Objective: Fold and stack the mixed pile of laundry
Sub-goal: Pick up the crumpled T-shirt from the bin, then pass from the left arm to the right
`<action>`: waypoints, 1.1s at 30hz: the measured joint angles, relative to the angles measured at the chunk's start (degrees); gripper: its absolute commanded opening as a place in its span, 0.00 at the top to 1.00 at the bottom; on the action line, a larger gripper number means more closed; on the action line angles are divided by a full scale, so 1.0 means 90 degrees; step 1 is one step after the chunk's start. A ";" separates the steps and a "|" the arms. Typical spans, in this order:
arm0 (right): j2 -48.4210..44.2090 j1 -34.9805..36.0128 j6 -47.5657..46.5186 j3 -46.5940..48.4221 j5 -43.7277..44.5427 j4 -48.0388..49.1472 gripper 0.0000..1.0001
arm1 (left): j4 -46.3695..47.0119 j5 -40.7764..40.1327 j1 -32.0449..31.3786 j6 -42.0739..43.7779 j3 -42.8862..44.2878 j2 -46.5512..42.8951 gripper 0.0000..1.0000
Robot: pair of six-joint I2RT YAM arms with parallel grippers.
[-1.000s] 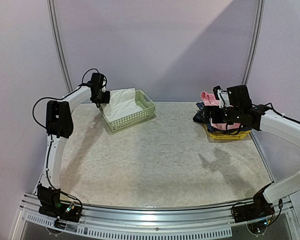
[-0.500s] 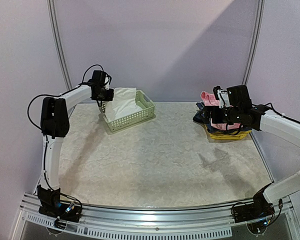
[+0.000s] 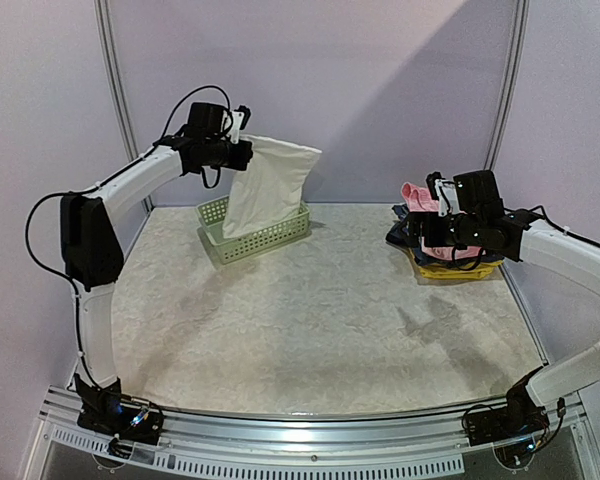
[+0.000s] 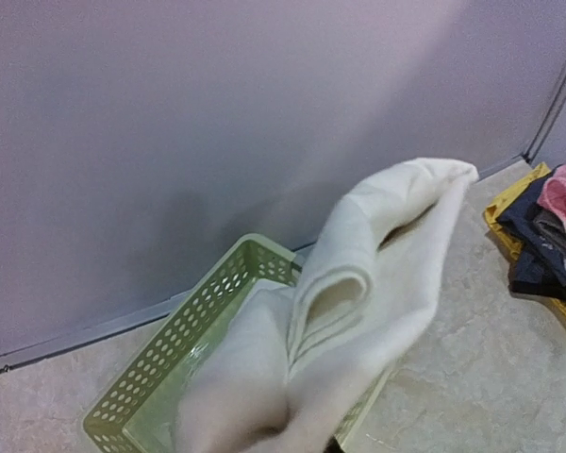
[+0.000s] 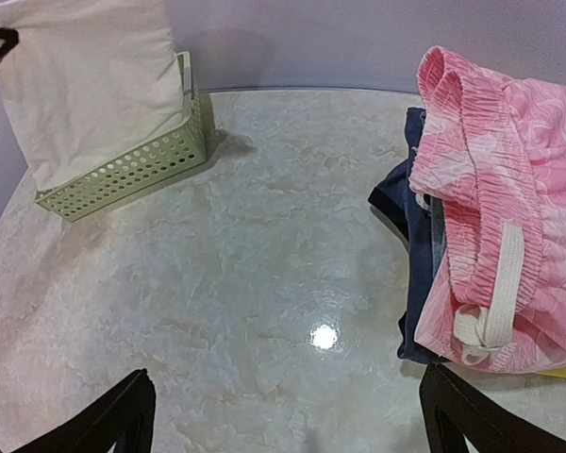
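A white piece [image 3: 268,190] of the laundry hangs folded from my left gripper [image 3: 242,145], which is shut on its top corner, high above the green basket [image 3: 265,240]. In the left wrist view the white piece [image 4: 358,311] fills the foreground and hides my fingers. The pink piece [image 5: 509,217] with white drawstring ties lies on top of the stack at the right. My right gripper [image 5: 288,415] stands open over bare table just left of that stack, holding nothing.
Under the pink piece [image 3: 416,196] lie folded dark blue [image 5: 420,236] and yellow [image 3: 455,270] clothes. The lattice basket [image 4: 160,363] stands at the back left by the wall. The back wall is close behind both.
My left gripper closed on the white piece in the basket, then lifted it up and to the right, its lower end still in the basket. The right arm has not moved.
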 measured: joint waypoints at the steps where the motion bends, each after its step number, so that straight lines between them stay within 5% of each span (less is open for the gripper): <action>1: 0.0000 0.0000 0.0000 0.0000 0.0022 -0.0002 0.01 | 0.0002 0.0046 -0.0061 0.0010 -0.0015 -0.0109 1.00; 21: -0.0906 0.0002 -0.0049 -0.0338 0.0372 0.0321 0.01 | -0.0095 0.1841 -0.1188 -0.0287 -0.1178 -0.2686 1.00; 33: -0.1773 0.0005 -0.0049 -0.0777 0.0211 0.0709 0.01 | 0.0226 0.2582 -0.1195 -0.1455 -0.3653 -0.2778 1.00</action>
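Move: The left hand already grips the white T-shirt by its top, some 28 cm above the table, and the cloth hangs over the green basket. The open middle of the table lies about 21 cm back from this hand and 12 cm to its right. The basket is roughly 8 cm ahead, 2 cm left and 23 cm below. From the right hand, that open spot is about 18 cm left, straight across, and 22 cm down; the folded stack sits some 18 cm ahead and 12 cm right. Back towards the base in an arc, about 20 cm in all and some 9 cm to the right, the left hand carries the T-shirt clear of the basket to the open table: it climbs roughly 15 cm first, then sinks quickly by as much, turning about 25 degrees clockwise and ending tipped down. Its shut fingers keep hold. The right hand, open and empty, lifts about 7 cm and draws slightly back. ##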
